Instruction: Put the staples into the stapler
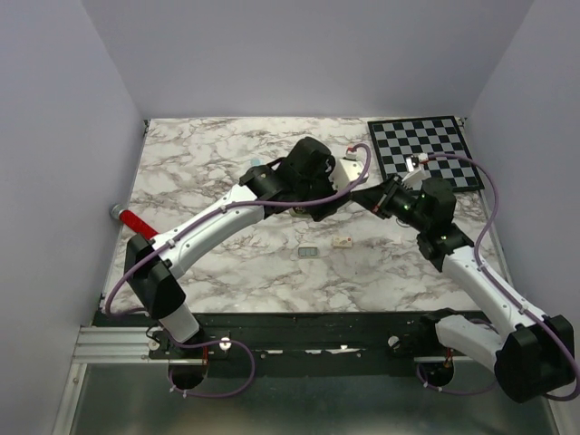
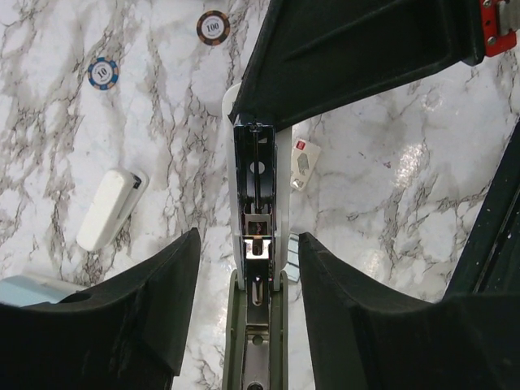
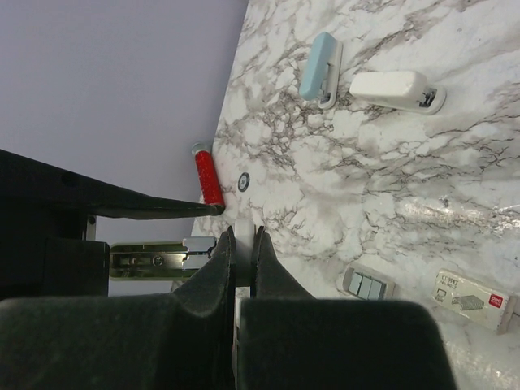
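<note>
The stapler (image 2: 258, 203) is held open above the table, its metal channel facing up and its grey-green base (image 2: 256, 341) toward the camera. My left gripper (image 2: 248, 236) straddles it, open, with a gap on each side. My right gripper (image 3: 242, 231) is shut on a thin white part of the stapler (image 3: 244, 219), whose metal track (image 3: 162, 258) shows to its left. The staples (image 3: 368, 284), a small flat grey rectangle, lie on the marble (image 1: 308, 252); they peek out beside the stapler (image 2: 291, 260). In the top view both grippers meet at the stapler (image 1: 344, 170).
A small white box (image 3: 475, 301) lies next to the staples. A white stapler (image 3: 398, 88) and a light-blue one (image 3: 321, 67) rest farther back, with two poker chips (image 2: 213, 27). A red-handled tool (image 1: 136, 220) lies at the left edge, a checkerboard (image 1: 426, 149) at the back right.
</note>
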Available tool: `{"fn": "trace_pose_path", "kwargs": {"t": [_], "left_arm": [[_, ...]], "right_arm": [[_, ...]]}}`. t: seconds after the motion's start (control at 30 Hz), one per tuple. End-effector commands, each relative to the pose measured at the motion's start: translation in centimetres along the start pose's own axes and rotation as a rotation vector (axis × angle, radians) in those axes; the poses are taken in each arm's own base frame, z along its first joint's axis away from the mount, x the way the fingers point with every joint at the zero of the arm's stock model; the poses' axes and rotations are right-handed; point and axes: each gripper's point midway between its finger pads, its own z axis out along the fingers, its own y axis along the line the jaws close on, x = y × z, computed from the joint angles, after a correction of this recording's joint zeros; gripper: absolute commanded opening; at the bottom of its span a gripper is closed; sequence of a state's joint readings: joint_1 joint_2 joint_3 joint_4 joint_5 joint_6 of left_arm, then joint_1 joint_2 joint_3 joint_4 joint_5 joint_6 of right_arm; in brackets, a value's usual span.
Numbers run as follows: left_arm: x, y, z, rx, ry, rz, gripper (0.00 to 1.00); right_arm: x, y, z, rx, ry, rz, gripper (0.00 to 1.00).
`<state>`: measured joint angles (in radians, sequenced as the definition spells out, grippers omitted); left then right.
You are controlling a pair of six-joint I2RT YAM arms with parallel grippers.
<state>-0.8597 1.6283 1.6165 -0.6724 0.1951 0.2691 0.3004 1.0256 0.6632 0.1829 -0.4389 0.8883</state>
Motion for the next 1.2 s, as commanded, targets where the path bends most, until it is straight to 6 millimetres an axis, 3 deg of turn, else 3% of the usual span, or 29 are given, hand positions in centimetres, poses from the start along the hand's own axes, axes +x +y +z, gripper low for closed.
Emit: {"fn": "trace_pose_path", "kwargs": {"t": [0.0, 0.27, 0.47, 0.6, 0.67, 0.8, 0.83, 0.93, 1.03, 1.17], "left_arm": [[0.5, -0.4, 0.3, 0.025, 0.030, 0.013, 0.56], [1.7, -0.2, 1.4, 0.012, 0.066, -0.001, 0.46], [2.2, -0.3, 1.7, 0.014, 0.067, -0.010, 0.27], [2.9, -0.4, 1.5, 0.022, 0.076, -0.020, 0.05], [3.7, -0.3, 1.0, 0.013, 0.092, -0.026, 0.01], [5.9, 0.3, 0.0, -0.033, 0.136, -0.020, 0.00], [7.1, 0.1, -0.1, -0.033, 0.169, -0.022, 0.00], [9.2, -0.6, -0.5, -0.018, 0.230, -0.027, 0.00], [11.4, -1.2, -0.9, -0.012, 0.294, -0.036, 0.00], [14.4, -2.1, -1.2, 0.009, 0.388, -0.054, 0.00]], "right_arm": [[-0.7, 2.1, 0.3, -0.068, 0.000, -0.029, 0.01], [-0.1, 2.1, 0.8, -0.076, 0.023, -0.014, 0.01], [0.4, 1.8, 0.9, -0.073, 0.038, 0.001, 0.01], [0.6, 1.7, 0.9, -0.073, 0.042, 0.001, 0.01], [1.1, 1.6, 1.0, -0.079, 0.062, -0.013, 0.02], [2.3, 0.5, 1.2, -0.069, 0.103, -0.011, 0.32], [2.5, 0.3, 1.2, -0.068, 0.106, -0.011, 0.45], [3.2, -0.8, 1.1, -0.038, 0.116, -0.014, 0.61], [3.3, -2.2, 0.7, 0.028, 0.101, -0.042, 0.68], [2.9, -5.7, -0.2, 0.194, 0.031, -0.074, 0.72]]}}
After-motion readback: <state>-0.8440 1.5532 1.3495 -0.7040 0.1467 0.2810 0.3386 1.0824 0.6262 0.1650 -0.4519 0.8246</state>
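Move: Between the left hand's half-open fingers lies the stapler's body, its middle about 2 cm below that hand point. The right hand already pinches the stapler's white end, so its middle sits some 8 cm to that hand's left and 3 cm back. From the left hand, the grey staple tray is about 22 cm down and 3 cm back; the card box is roughly 10 cm right of the tray and 3 cm farther out, while the white stapler is some 20 cm ahead. Sinking about 2 cm, the left hand closes on the stapler's sides while the right keeps its pinch on the white end and eases down a little. Only then does the right open wide and let go, drifting a few centimetres lower, as the left carries the stapler roughly 6 cm farther down and 5 cm left, slightly back, tilting some 10 degrees. ##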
